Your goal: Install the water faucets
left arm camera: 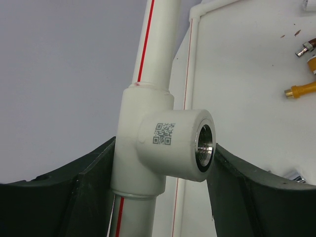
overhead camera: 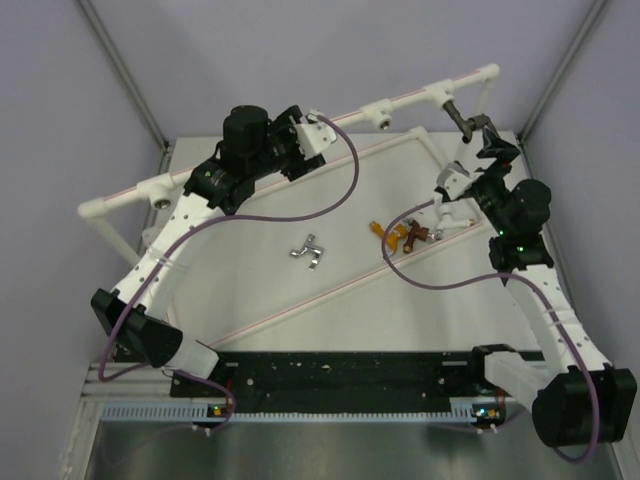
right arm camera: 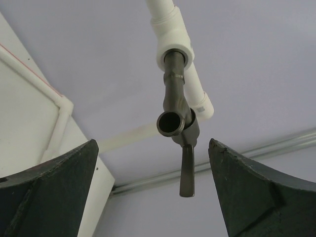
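A dark grey faucet is screwed into a white pipe socket at the far right of the pipe frame, its lever hanging down. My right gripper stands open just below it, touching nothing; from above the right gripper sits beside this faucet. My left gripper is shut on another white socket with a bare threaded hole, on the back pipe. Loose on the table lie a silver faucet, an orange-gold faucet and a reddish-brown faucet.
The white pipe frame runs along the back, with a diagonal pipe lying across the table. More bare sockets sit at the middle and far left. Purple cables loop over the table from both arms.
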`<state>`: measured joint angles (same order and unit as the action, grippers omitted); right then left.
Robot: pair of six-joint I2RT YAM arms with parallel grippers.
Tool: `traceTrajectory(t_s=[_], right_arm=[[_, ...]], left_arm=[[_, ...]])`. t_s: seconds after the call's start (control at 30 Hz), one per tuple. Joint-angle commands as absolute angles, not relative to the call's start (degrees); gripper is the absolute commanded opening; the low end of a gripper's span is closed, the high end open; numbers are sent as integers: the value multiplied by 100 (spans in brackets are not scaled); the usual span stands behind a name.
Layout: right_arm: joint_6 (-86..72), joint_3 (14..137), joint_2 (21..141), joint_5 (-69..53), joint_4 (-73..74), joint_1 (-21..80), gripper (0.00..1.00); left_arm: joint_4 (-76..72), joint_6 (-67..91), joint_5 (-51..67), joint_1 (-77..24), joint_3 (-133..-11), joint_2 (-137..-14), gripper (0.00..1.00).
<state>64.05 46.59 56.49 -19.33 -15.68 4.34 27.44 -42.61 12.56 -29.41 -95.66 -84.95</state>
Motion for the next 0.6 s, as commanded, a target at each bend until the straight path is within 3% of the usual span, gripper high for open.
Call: traceTrajectory(t_s=[0.0, 0.33, 0.43, 0.57], right_arm=[[6284, 4948, 6002, -1978, -2793, 457, 93], [6232, 5124, 6802, -1934, -3779, 466, 89], [5890, 5299, 6926, -1951, -3683, 457, 81], [5065, 5545, 7014, -1977, -3358, 448, 61]], left_arm=[[2804, -4113, 1547, -3050, -9492, -8350, 70], [2812, -4131, 1547, -3041, -9510, -8341, 70], [2821, -4131, 1556, -3050, -9519, -8341, 70], [2830, -4131, 1556, -3050, -9510, -8341, 70]])
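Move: The dark grey faucet, already in its tee, hangs just in front of the right fingers: its body is about 6 cm ahead, 2 cm left and a couple of centimetres above. Its tee is some 11 cm ahead and 8 cm left; the pipe's right-hand elbow is about 15 cm ahead and 1 cm right, both slightly higher. From the left hand, at the middle tee, the faucet lies about 30 cm right and 3 cm ahead, a little lower. The right hand reaches forward about 5 cm, rising slightly and tipping its fingers up some 5 degrees, to bring its wide-open fingers to either side of the dark grey faucet's lower end, and they start to close towards it late in the reach. Meanwhile the left hand stays put with its fingers on either side of the pipe at the middle tee; whether the right pads touch the faucet yet can't be seen. ##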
